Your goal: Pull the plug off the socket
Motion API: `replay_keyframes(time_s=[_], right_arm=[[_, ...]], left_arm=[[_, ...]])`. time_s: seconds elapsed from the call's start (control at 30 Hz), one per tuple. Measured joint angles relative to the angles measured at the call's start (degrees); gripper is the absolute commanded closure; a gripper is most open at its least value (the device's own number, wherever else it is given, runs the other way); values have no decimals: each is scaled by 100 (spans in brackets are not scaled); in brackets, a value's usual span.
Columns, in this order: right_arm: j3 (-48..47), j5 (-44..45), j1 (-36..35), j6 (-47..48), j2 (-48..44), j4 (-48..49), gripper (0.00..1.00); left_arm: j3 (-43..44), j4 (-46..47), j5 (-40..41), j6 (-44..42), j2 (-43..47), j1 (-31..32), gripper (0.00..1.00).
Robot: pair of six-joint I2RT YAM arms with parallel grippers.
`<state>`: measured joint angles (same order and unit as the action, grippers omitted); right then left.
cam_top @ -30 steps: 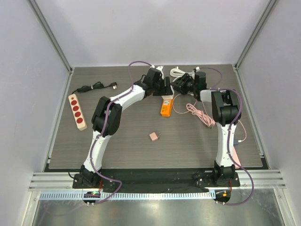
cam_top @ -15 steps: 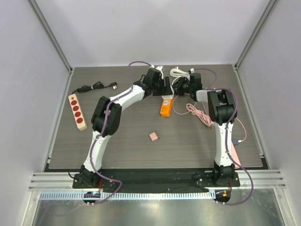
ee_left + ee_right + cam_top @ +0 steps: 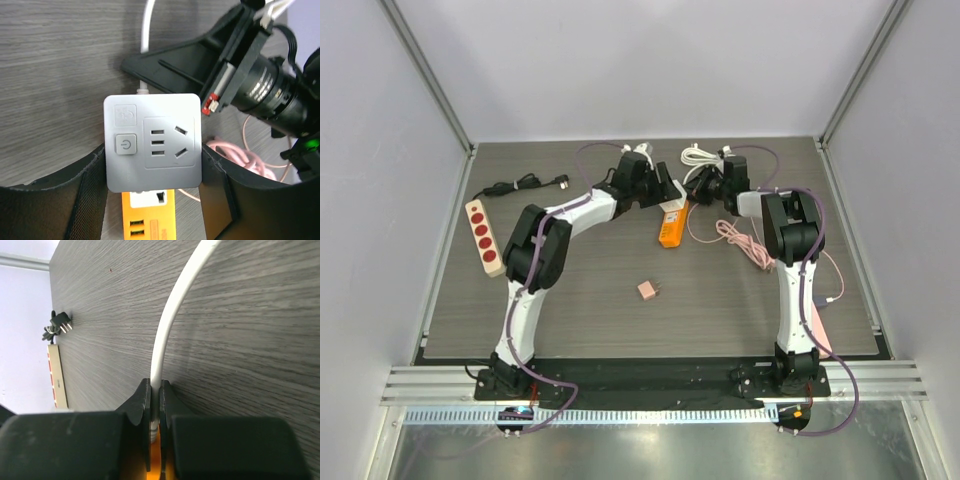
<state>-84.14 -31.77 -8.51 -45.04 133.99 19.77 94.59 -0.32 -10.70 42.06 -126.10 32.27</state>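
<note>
A grey-white square socket block (image 3: 152,142) with a power button sits clamped between the pads of my left gripper (image 3: 152,170), which is shut on its two sides. A white cable (image 3: 146,45) leaves the block's far edge. My right gripper (image 3: 155,390) is shut on that white cable (image 3: 172,315), right at its ribbed collar. I cannot make out a plug itself. In the top view both grippers meet at the back middle of the table, the left gripper (image 3: 663,190) beside the right gripper (image 3: 700,185). An orange power strip (image 3: 670,228) lies just under them.
A beige strip with red sockets (image 3: 485,237) and a black cord with its plug (image 3: 525,183) lie at the left. A coiled pink cable (image 3: 745,243) lies by the right arm, with a white cable coil (image 3: 698,153) behind. A small pink cube (image 3: 648,290) sits mid-table.
My right gripper has closed onto the white cable. The left arm has shifted slightly left with the socket block still in its grip.
</note>
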Motion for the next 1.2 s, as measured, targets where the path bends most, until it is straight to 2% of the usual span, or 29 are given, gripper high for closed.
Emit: replay_keyframes(time_s=[0.27,0.53,0.63,0.67,0.77,0.87,1.03,1.1,1.2], right_arm=[[9,-57,-9,181,-28,-66,99],[201,-111,-11,238,-127,48,99],[234,-164,-11,302,-179,44,73],[234,-153,-11,345,-201,13,57],[269,-162,96,407,-396,4,41],[568,-122,358,448,-831,-11,35],[1425,-160,841,435,-1829,201,32],[1823,-229,929,393,-2177,448,25],[2391,-448,813,260,-2385,1025,22]], left_arm=[[-800,876,-133,278,273,-127,100],[-632,442,-24,-275,321,-22,100],[-632,343,55,-374,376,31,100],[-632,319,61,-378,396,31,100],[-632,190,170,-367,496,11,100],[-632,170,284,-343,577,-37,100],[-636,179,446,-205,605,-70,100],[-667,232,516,-111,605,-70,100],[-750,413,601,105,605,-66,100]])
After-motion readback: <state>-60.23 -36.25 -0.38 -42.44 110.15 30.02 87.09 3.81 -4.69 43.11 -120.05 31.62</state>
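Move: The left hand still holds the white cube plug; the orange socket joined to it has its middle about 5 cm back of this hand, some 1 cm right and 4 cm lower. The right hand is shut on the white cord at the socket's far end, with the socket's middle about 7 cm back, 3 cm left and roughly level. From the right hand, the white plug is 3 cm back, 5 cm left and 3 cm higher; the white coil lies 8 cm ahead, 3 cm right and 4 cm lower. Back by only about 1 cm, the right hand first keeps its pinch on the cord beside the socket, then opens wide, lets the cord go and leaves quickly rightward and up, ending some 9 cm higher and also drawn back, fingers tipped about 10 degrees higher. The left hand keeps its grip on the plug, edging left and a little back, then left and up, about 3 cm in all. ##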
